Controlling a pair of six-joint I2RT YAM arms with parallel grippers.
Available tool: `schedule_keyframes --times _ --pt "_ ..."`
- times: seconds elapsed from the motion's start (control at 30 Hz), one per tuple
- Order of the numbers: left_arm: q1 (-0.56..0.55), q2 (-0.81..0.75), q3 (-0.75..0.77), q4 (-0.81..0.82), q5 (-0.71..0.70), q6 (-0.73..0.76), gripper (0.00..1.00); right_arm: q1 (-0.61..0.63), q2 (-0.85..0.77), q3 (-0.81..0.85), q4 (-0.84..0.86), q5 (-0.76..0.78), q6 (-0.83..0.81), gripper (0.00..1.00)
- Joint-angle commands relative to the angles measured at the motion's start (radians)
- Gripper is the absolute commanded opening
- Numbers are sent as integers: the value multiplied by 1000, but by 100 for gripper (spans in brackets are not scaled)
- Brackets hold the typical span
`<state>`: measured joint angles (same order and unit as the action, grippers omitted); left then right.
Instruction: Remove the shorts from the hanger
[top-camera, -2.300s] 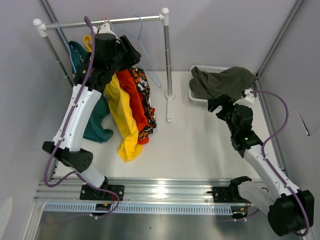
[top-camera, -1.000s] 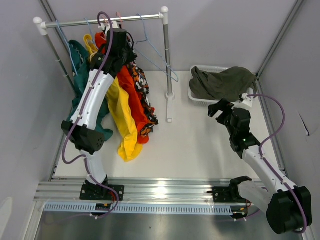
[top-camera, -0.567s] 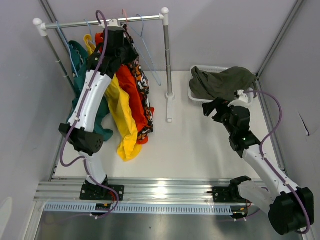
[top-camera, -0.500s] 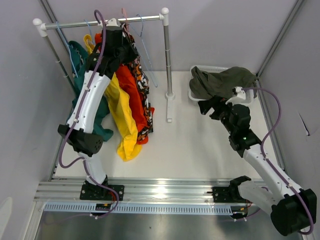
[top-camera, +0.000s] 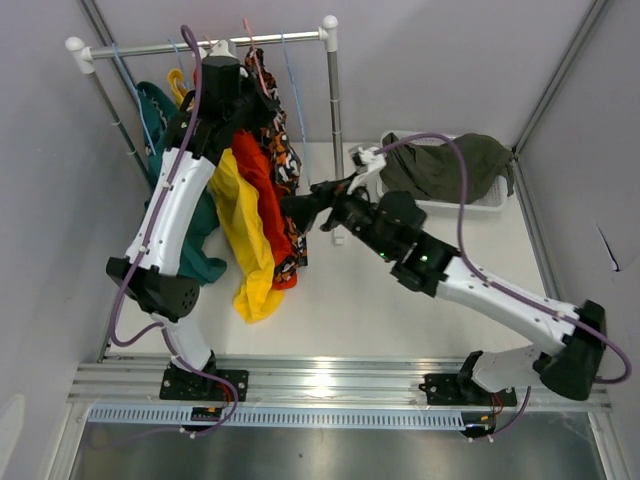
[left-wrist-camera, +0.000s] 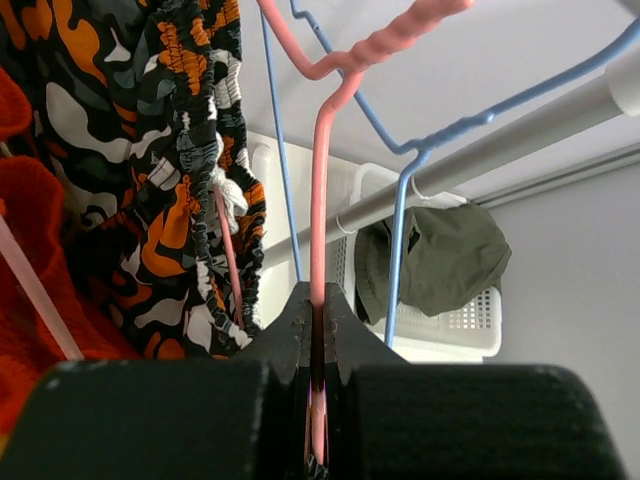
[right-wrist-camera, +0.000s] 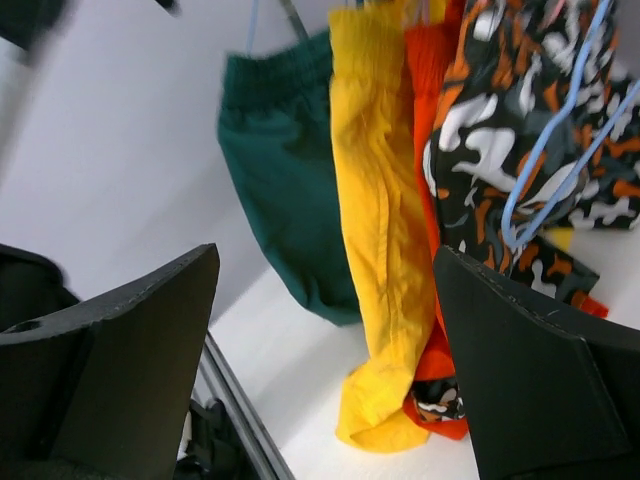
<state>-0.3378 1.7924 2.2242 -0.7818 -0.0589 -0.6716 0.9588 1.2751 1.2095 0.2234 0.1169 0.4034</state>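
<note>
Teal (top-camera: 190, 240), yellow (top-camera: 245, 240), red-orange (top-camera: 268, 195) and patterned shorts (top-camera: 285, 150) hang from the rail (top-camera: 150, 46). My left gripper (top-camera: 235, 85) is up at the rail, shut on the pink hanger (left-wrist-camera: 320, 200) that carries the patterned shorts (left-wrist-camera: 170, 150). Just right of the patterned shorts, my right gripper (top-camera: 305, 205) stands open with nothing in it. Its wrist view faces the yellow (right-wrist-camera: 380, 200), teal (right-wrist-camera: 285, 200) and patterned shorts (right-wrist-camera: 500, 150) between wide fingers (right-wrist-camera: 120, 350). The dark olive shorts (top-camera: 440, 165) lie in the white basket (top-camera: 480, 203).
An empty blue hanger (left-wrist-camera: 400, 230) hangs on the rail beside the pink one. The rack's right post (top-camera: 335, 120) stands just behind my right arm. Grey walls close in on both sides, and a metal base rail (top-camera: 320, 385) runs along the near edge.
My right arm has swung left from the basket across the table to the hanging shorts, still open. The left gripper has closed on the pink hanger at the rail.
</note>
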Motion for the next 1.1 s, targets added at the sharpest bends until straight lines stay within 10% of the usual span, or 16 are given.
schedule_keyframes --times 0.0,0.43,0.5,0.53,0.6,1.07 --pt "-6 -93 -11 65 41 -23 0 18 99 77 25 61 -25 94" --pt "-3 -237 -156 95 117 -25 0 29 270 117 77 129 0 84" --pt "-3 -260 -175 104 126 -34 0 29 282 116 88 122 -1 65" --pt "-3 -266 -193 113 139 -39 0 29 288 114 94 100 -8 27" --pt "-3 -275 -204 121 143 -46 0 29 303 114 103 78 -8 0" --pt "6 -157 38 52 11 64 0 245 127 -264 122 214 74 0"
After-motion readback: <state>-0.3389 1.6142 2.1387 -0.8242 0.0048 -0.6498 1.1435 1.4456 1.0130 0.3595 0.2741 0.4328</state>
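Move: The camo shorts hang ahead of the open right gripper, their middle about 9 cm forward, 6 to its left and 10 lower. The empty blue hanger hangs some 15 cm ahead, straight on and level. The red shorts are roughly 5 cm left of the camo pair, the yellow ones another 5 farther left. From the left gripper, already closed on the pink hanger, the camo shorts' middle lies about 9 cm back, 2 left and 11 down. Bring the right gripper down about 8 cm, left and a little forward onto the near edge of the camo shorts, close it there to pinch the cloth, then pull back and down towards the base. Meanwhile keep the left fingers shut on the pink hanger and draw it back some 6 cm and slightly up, then hold it nearly still until a small lift at the end. ##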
